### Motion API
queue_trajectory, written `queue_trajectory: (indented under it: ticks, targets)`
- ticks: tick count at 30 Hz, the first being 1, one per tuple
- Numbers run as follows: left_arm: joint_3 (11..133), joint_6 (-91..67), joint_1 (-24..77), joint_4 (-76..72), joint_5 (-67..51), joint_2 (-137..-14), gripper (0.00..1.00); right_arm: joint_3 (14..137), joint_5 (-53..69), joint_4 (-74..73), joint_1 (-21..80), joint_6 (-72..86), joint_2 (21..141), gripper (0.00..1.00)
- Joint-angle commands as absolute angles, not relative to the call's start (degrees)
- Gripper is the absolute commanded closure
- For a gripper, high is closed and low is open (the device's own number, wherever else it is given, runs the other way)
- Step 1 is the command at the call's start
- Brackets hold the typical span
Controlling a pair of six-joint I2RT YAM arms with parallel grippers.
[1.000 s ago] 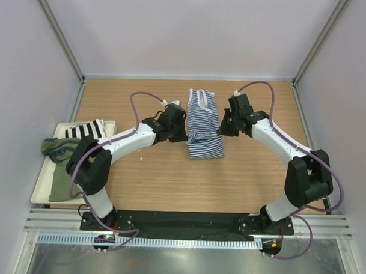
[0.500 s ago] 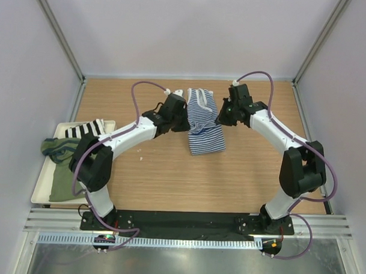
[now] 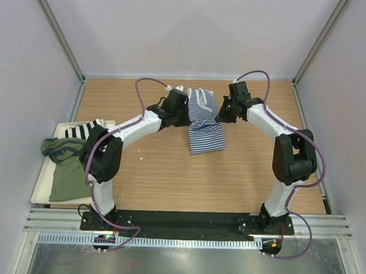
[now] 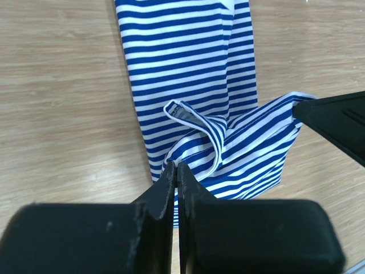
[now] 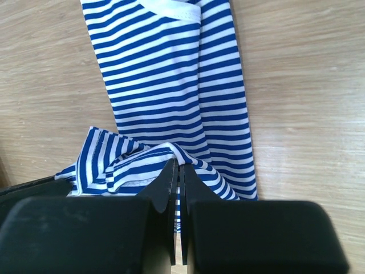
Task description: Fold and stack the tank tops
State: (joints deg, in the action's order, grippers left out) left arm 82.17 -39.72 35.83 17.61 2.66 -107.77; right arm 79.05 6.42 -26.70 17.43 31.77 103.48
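Note:
The navy-and-white striped tank top (image 3: 204, 129) lies lengthwise in the far middle of the table, its white-trimmed end toward the back wall. My left gripper (image 3: 185, 115) is at its left edge and my right gripper (image 3: 220, 116) at its right edge. In the left wrist view the left gripper (image 4: 177, 166) is shut on a raised fold of the striped tank top (image 4: 188, 68). The right gripper (image 5: 178, 162) is likewise shut on a bunched fold of the striped tank top (image 5: 165, 74). The olive green tank top (image 3: 64, 180) lies in the tray at the left.
A cream tray (image 3: 39, 191) sits at the table's left edge, holding the olive top and a black-and-white wide-striped cloth (image 3: 84, 130). Grey walls close in the back and both sides. The arm bases stand on a black bar (image 3: 186, 223) at the near edge.
Both grippers have moved toward the back wall, carrying pinched folds of the striped tank top with them. The cloth's near end has drawn slightly farther from the bases.

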Motion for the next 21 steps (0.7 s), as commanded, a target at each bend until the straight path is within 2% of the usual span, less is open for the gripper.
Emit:
queue_trajectory:
  ticks: [1, 14, 16, 17, 18, 19, 21]
  targets:
    - [86.0, -38.1, 35.0, 16.8, 1.6, -108.8, 1.0, 83.1, 7.2, -24.1, 17.0, 31.6, 104.6, 0.99]
    - [90.2, -38.5, 32.7, 15.7, 0.2, -116.4, 1.0, 87.5, 7.8, -22.4, 15.4, 33.0, 113.0, 0.97]
    - [91.1, -38.5, 32.0, 15.2, -1.5, -117.7, 0.97, 88.3, 8.4, -21.5, 15.0, 33.4, 114.5, 0.95]
    - [91.3, -38.5, 31.6, 14.8, -2.1, -119.0, 0.92, 88.8, 9.1, -20.9, 14.7, 33.5, 115.2, 0.93]
    - [91.8, -38.2, 31.0, 13.3, -4.5, -119.6, 0.74, 89.7, 9.4, -20.7, 14.6, 33.5, 116.6, 0.8]
    - [91.9, -38.1, 30.7, 12.9, -5.1, -120.1, 0.65, 90.2, 8.5, -21.0, 14.4, 33.6, 116.9, 0.73]
    - [92.2, -38.5, 29.6, 12.0, -7.0, -120.4, 0.52, 90.0, 8.1, -20.6, 14.2, 33.7, 116.3, 0.62]
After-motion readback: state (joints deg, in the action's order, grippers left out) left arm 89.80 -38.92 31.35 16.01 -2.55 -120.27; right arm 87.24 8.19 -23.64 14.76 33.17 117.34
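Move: I hold the raised near hem of the folded tank top by its two corners. The landing spot for each corner, on the strip's middle, is about 5 cm ahead of each hand, some 7 cm below and 1 cm inward. The neckline is about 13 cm ahead, 5 cm right of my left hand and 6 cm left of my right. The near fold is about 8 cm back, 7 cm right of my left hand and 3 cm left of my right. Both my hands carry the pinched hem forward together over the tank top towards the neckline, about 5 cm in all. Partway along I start sinking as well, some 5 cm down towards the striped layer beneath, and in the last stretch I open my fingers, the left a bit wider, to let the corners go. ##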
